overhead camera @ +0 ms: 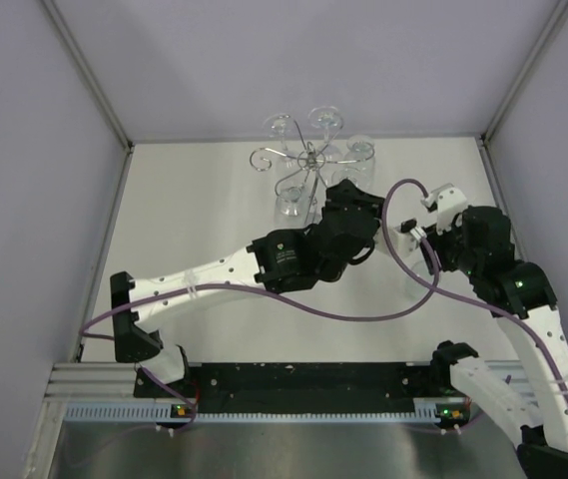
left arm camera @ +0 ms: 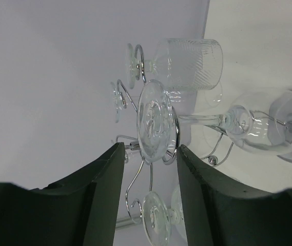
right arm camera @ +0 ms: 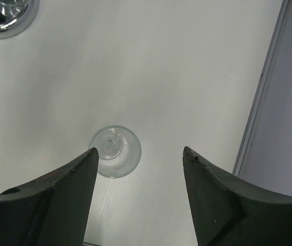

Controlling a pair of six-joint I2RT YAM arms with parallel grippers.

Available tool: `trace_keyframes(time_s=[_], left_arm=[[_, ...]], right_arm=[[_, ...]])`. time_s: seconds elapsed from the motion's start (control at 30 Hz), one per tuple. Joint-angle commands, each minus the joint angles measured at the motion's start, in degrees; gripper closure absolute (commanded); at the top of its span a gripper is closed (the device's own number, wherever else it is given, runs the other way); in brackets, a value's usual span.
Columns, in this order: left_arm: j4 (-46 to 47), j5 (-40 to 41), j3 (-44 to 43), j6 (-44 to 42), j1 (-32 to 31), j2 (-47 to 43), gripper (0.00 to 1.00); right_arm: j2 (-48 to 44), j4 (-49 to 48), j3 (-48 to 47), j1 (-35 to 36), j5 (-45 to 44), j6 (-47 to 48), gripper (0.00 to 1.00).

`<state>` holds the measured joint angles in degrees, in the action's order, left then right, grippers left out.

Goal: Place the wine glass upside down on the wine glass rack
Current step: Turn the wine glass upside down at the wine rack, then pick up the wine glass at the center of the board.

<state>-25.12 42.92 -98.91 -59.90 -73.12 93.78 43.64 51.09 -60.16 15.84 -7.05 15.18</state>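
Note:
In the left wrist view a clear wine glass hangs on the chrome wine glass rack. Its round foot sits in a scroll arm, and its stem and bowl reach away to the right. My left gripper is open, with its dark fingers either side of that foot and not pressing it. Another wine glass stands on the table, seen from straight above. My right gripper hangs open over it, the left fingertip at the glass's edge.
Other glasses hang on the rack: a ribbed one and one with its foot low in the gap. The rack's mirrored base shows at top left. A grey wall rises close on the right.

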Motion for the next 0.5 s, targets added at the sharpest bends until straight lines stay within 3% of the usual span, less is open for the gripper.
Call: trace_keyframes(time_s=[0.0, 0.13, 0.17, 0.2, 0.47], left_arm=[[0.3, 0.6, -1.1, 1.1, -1.0, -4.0, 0.46], [-0.3, 0.1, -0.4, 1.4, -1.2, -5.2, 0.36], [-0.3, -0.1, -0.3, 1.5, -1.2, -5.4, 0.25], [-0.3, -0.3, -0.2, 1.8, -1.2, -5.8, 0.21], [-0.3, -1.6, -1.4, 2.6, -1.4, -7.6, 0.06]], right_arm=[[0.0, 0.9, 2.8, -1.0, -1.8, -0.4, 0.33], [0.8, 2.1, 2.9, -1.8, -1.9, -0.3, 0.34], [1.2, 2.4, 2.8, -1.8, -1.8, -0.3, 0.34], [1.5, 2.7, 2.8, -1.8, -2.0, -0.2, 0.34], [6.5, 6.4, 2.4, -1.9, -1.9, 2.3, 0.37]])
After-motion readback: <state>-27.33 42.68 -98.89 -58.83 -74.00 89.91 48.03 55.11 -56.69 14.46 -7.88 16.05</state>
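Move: The wine glass I've just hung has its middle about 5 cm ahead of my left hand and some 9 below. At much the same height, the ribbed glass hangs roughly 14 cm ahead and 3 right of that hand, the left-hand glass 6 ahead and 11 left. My right hand is almost over the standing glass, whose middle is 18 cm down and 1 back; the rack's foot lies about 15 ahead, 25 left, 25 down. I spread my left fingers from half to nearly fully open and ease the hand about 3 cm up, left and back, away from the foot of the hung glass. Meanwhile I sink my right hand some 5 cm towards the standing glass, drifting slightly right, its open fingers tipping down another 10 degrees; they don't touch the glass yet. ##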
